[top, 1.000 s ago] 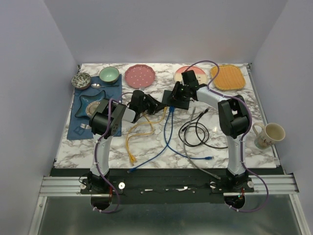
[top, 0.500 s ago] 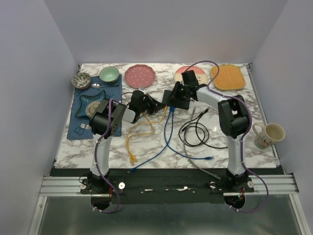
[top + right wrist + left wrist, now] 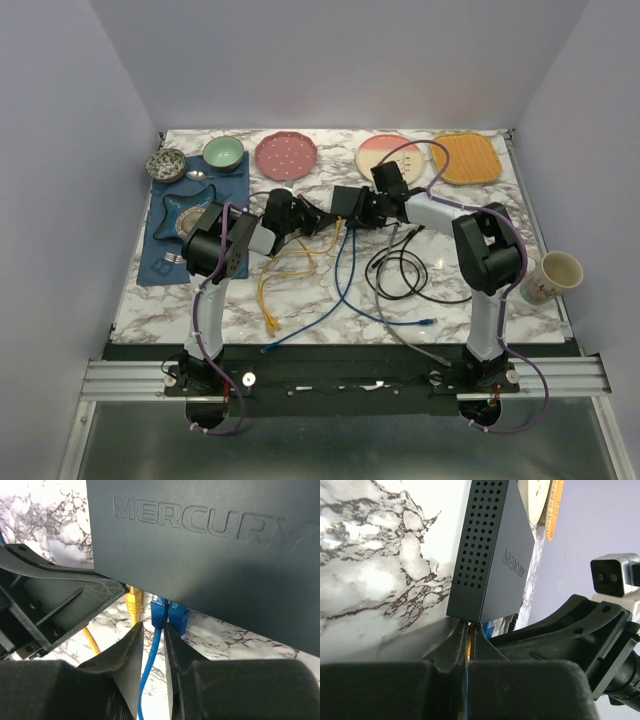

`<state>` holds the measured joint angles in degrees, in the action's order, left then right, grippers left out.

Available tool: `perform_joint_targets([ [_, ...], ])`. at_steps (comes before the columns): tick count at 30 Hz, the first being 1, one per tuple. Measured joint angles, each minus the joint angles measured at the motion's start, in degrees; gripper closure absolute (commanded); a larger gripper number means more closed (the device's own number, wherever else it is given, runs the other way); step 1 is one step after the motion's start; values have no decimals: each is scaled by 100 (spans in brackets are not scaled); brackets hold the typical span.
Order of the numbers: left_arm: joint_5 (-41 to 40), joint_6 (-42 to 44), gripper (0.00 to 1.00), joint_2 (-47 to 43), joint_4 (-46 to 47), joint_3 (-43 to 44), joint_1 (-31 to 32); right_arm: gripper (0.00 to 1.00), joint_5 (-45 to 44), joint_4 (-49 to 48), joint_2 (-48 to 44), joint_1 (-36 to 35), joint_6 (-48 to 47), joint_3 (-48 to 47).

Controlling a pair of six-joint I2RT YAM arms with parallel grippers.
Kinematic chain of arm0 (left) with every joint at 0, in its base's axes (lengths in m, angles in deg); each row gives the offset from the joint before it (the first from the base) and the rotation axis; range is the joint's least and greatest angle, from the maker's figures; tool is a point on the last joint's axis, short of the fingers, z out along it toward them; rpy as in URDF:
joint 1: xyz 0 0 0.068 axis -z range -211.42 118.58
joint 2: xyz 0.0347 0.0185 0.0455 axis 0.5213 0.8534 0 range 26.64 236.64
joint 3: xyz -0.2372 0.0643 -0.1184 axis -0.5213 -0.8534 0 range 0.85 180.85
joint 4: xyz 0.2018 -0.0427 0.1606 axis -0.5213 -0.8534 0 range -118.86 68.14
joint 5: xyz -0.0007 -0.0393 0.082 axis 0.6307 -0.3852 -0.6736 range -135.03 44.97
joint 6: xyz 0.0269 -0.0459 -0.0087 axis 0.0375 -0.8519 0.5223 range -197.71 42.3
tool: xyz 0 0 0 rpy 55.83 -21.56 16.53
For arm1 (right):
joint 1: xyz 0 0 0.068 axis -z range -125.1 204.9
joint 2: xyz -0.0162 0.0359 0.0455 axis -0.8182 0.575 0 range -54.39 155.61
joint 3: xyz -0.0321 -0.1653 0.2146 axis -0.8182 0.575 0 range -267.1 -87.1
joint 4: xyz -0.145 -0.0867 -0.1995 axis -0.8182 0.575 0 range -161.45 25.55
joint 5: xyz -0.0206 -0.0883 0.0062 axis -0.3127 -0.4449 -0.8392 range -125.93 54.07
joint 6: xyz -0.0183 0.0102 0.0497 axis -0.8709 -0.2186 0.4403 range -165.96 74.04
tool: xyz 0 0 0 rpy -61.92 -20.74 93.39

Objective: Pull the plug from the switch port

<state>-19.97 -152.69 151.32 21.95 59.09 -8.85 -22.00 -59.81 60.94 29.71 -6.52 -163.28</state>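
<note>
The switch is a flat black box marked MERCURY, in mid-table between my two grippers. In the left wrist view it stands tilted with its perforated side showing. My left gripper is shut on a yellow plug at the switch's port edge; it also shows in the top view. In the right wrist view a yellow plug and two blue plugs sit in the switch. My right gripper is narrowly open astride the left blue plug's cable, just below that plug.
Yellow, blue and black cables trail toward the near edge. Plates and an orange mat line the back. Bowls on a blue napkin sit left. A mug stands at the right.
My right arm has swung, bringing its gripper from over the switch to the port edge. The switch has shifted slightly left. My left gripper has hardly moved.
</note>
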Motion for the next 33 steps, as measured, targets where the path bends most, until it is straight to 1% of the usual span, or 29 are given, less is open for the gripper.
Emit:
perform_joint_targets([
  [6,50,92,100,-315,-52,-542,0,69,-153,28,-72,11,-7,-74],
  [9,50,199,100,-636,-138,-931,-13,69,-205,31,-103,28,-9,-203],
  [11,50,256,100,-857,-195,-1207,-59,69,-216,28,-146,46,-9,-247],
  [16,72,348,100,-1182,-387,-1510,-186,69,-221,22,-210,61,-7,-254],
  [19,26,396,99,-1602,-743,-1821,-413,69,-273,35,-299,61,-33,-205],
  [20,-20,409,82,-1799,-894,-1937,-544,69,-282,35,-343,61,-44,-186],
  [23,-190,553,58,-2341,-1377,-2044,-925,68,-289,24,-426,61,-50,-177],
  [25,-330,706,55,-2671,-1700,-1954,-1123,68,-286,9,-435,61,-57,-175],
  [28,-354,896,54,-2920,-1993,-1613,-1113,69,-284,-57,-446,61,-83,-76],
  [30,-306,994,54,-2997,-2006,-1408,-960,69,-284,-81,-450,61,-96,15],
  [33,-195,1154,51,-3014,-2028,-1134,-511,68,-286,-105,-459,61,-98,144],
])
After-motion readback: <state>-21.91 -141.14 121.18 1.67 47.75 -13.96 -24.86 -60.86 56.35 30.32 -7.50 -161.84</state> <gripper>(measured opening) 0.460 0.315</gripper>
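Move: The left fingers are already closed on the yellow plug at the left end of the port row; clear marble to lay it on is about 4 cm straight back. From that hand the blue plugs sit some 3 cm right and 1 cm back, the switch's middle about 5 cm right and 4 cm ahead. From the right hand the yellow plug is roughly 3 cm left and 1 cm ahead, slightly below. Left pulls the yellow plug back, swings left some 12 cm, opens and rises; right hand rises, then dips. ##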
